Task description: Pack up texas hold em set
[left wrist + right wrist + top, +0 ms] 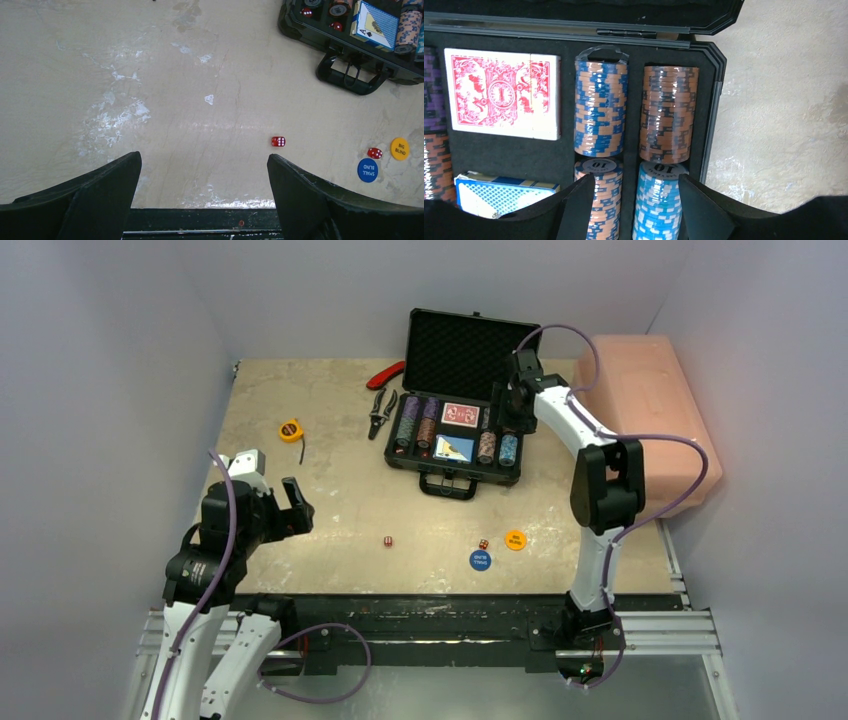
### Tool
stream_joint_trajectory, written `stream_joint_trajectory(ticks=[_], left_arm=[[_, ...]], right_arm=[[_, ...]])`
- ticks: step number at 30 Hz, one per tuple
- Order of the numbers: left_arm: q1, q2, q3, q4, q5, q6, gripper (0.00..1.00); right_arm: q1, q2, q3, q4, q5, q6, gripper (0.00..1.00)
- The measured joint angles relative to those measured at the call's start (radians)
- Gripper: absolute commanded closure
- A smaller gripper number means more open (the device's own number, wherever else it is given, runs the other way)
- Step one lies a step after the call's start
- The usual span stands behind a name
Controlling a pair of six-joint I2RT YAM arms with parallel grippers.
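The black briefcase (448, 469) lies open at the back of the table, its foam-lined lid (460, 348) upright. Inside lie striped chip stacks (416, 423), a red deck (460, 415) and a blue deck (453, 448). My right gripper (510, 422) hovers over the case's right end. It is open (636, 179), its fingers straddling the light blue stack (659, 200) and part of the orange-blue stack (606, 197) in their slots. Two red dice (278, 141) (374, 153), a blue disc (367, 170) and an orange disc (399, 148) lie on the table. My left gripper (204, 157) stands wide open and empty at the near left.
A pink plastic box (650, 410) stands right of the case against the wall. Pliers (382, 412) and a red-handled tool (385, 373) lie left of the case. A yellow tape measure (291, 429) sits at the left. Walls close in three sides.
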Motion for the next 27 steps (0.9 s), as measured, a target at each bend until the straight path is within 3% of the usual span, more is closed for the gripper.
stream_joint_trajectory(ticks=[10, 20, 27], left_arm=[[0.000, 0.000, 0.000, 0.000, 0.000, 0.000, 0.03], [0.000, -0.006, 0.000, 0.000, 0.001, 0.000, 0.02], [0.000, -0.019, 0.000, 0.000, 0.001, 0.000, 0.02]], right_arm=[[0.006, -0.085, -0.006, -0.029, 0.001, -0.002, 0.32], [0.038, -0.312, -0.146, -0.036, -0.002, -0.004, 0.31], [0.129, -0.399, -0.253, -0.062, 0.004, 0.007, 0.31]])
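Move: The right hand, empty, hovers over the right end of the open case. It seems headed for the die beside the blind buttons, roughly 22 cm back, 3 cm left and 6 cm down. At table height too, the small blind is about 25 cm back and 4 cm left of the hand, the big blind some 21 cm back and 4 cm right. From the idle left hand that die lies roughly 33 cm right, 3 cm ahead and 16 cm down. With no contact visible, the right hand leaves the chip rolls empty. It first rises some 8 cm almost straight, easing back, then travels back over the case's front edge towards the die and blind buttons, ending about 10 cm back and 3 cm left. It swings slightly counter-clockwise, its fingers staying about two-thirds open. ##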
